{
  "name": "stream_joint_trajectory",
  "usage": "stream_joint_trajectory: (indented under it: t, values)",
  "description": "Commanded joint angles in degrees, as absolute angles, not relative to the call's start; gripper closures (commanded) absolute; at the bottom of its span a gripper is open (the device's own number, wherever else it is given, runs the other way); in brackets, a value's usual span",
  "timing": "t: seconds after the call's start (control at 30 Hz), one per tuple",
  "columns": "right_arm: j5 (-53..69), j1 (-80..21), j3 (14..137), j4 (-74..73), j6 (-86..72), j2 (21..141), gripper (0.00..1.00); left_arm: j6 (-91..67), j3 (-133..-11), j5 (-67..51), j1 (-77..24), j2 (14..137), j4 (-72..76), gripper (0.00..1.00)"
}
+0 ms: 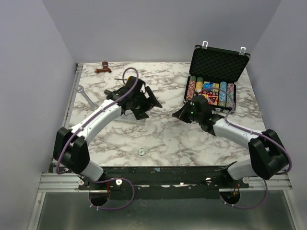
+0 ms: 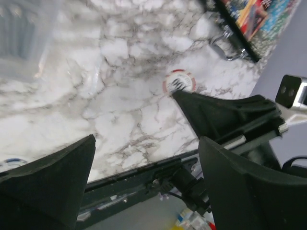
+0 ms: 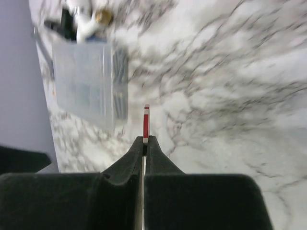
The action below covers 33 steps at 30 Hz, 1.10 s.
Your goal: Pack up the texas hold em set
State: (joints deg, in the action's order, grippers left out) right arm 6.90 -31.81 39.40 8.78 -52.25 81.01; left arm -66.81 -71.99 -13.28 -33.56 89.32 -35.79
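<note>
The black case (image 1: 219, 63) of the texas hold em set stands open at the back right, with rows of coloured chips (image 1: 211, 92) in its tray. My right gripper (image 3: 145, 139) is shut on a red-and-white poker chip (image 3: 146, 122), held edge-on above the marble. In the top view the right gripper (image 1: 180, 114) sits just left of the case. The same chip (image 2: 180, 82) shows at the right gripper's tip in the left wrist view. My left gripper (image 2: 146, 143) is open and holds nothing. From above, the left gripper (image 1: 146, 105) hangs mid-table, facing the right one.
A clear plastic compartment box (image 3: 88, 86) lies on the marble beyond the held chip. A wrench (image 1: 86, 96) and a red tool (image 1: 102, 68) lie at the back left. A small round disc (image 1: 141, 151) rests near the front edge. The case's latch (image 2: 230, 48) shows beside its corner.
</note>
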Motion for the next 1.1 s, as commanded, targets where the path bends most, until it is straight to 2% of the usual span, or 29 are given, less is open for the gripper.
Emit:
stream_joint_trajectory:
  t: [0.0,0.13,0.23,0.37,0.57,1.07]
  values:
    - [-3.56,-24.38,48.23,-8.37,-56.83,82.08,0.99,-52.97,-72.1,-13.75,-25.02,79.78,-32.57,0.13]
    - [2.58,-13.41,55.64,-15.83,-64.02,86.61,0.99,-46.5,-69.01,-24.53,-17.26,74.8,-27.42,0.13]
    - [4.46,-9.67,62.53,-20.78,-67.91,91.93,0.99,-40.99,-67.83,-28.81,-14.46,71.77,-25.05,0.13]
    - [3.71,-9.11,67.32,-22.76,-73.01,96.04,0.99,-35.9,-65.5,-29.6,-14.33,69.04,-22.65,0.14]
    - [4.66,-9.15,66.97,-20.49,-79.79,97.25,0.99,-33.34,-62.44,-31.89,-14.32,67.89,-20.95,0.15]
    - [10.08,-9.11,66.1,-15.39,-86.92,101.86,0.99,-36.62,-60.89,-39.37,-14.3,69.14,-17.08,0.18]
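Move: The red chip row's near end in the open case, where the right hand's held chip is headed, lies about 12 cm ahead of that hand, 11 cm to its right and 6 cm lower. The blue row's near end sits roughly 4 cm farther right, the card packs 10 cm right and 3 cm beyond the red end; the case handle is some 5 cm ahead and 19 cm right of the hand. From the empty left hand, the red end is about 14 cm ahead, 20 cm right, 12 cm down. The red-edged chip, still pinched in the right fingertips, is carried forward and right some 17 cm to the near ends of the red and blue rows, rising slightly, then sinking about 5 cm as the wrist turns clockwise some 40 degrees and tips down. The open left hand pulls clear, rising about 10 cm and going left, its fingers swinging up and forward. ##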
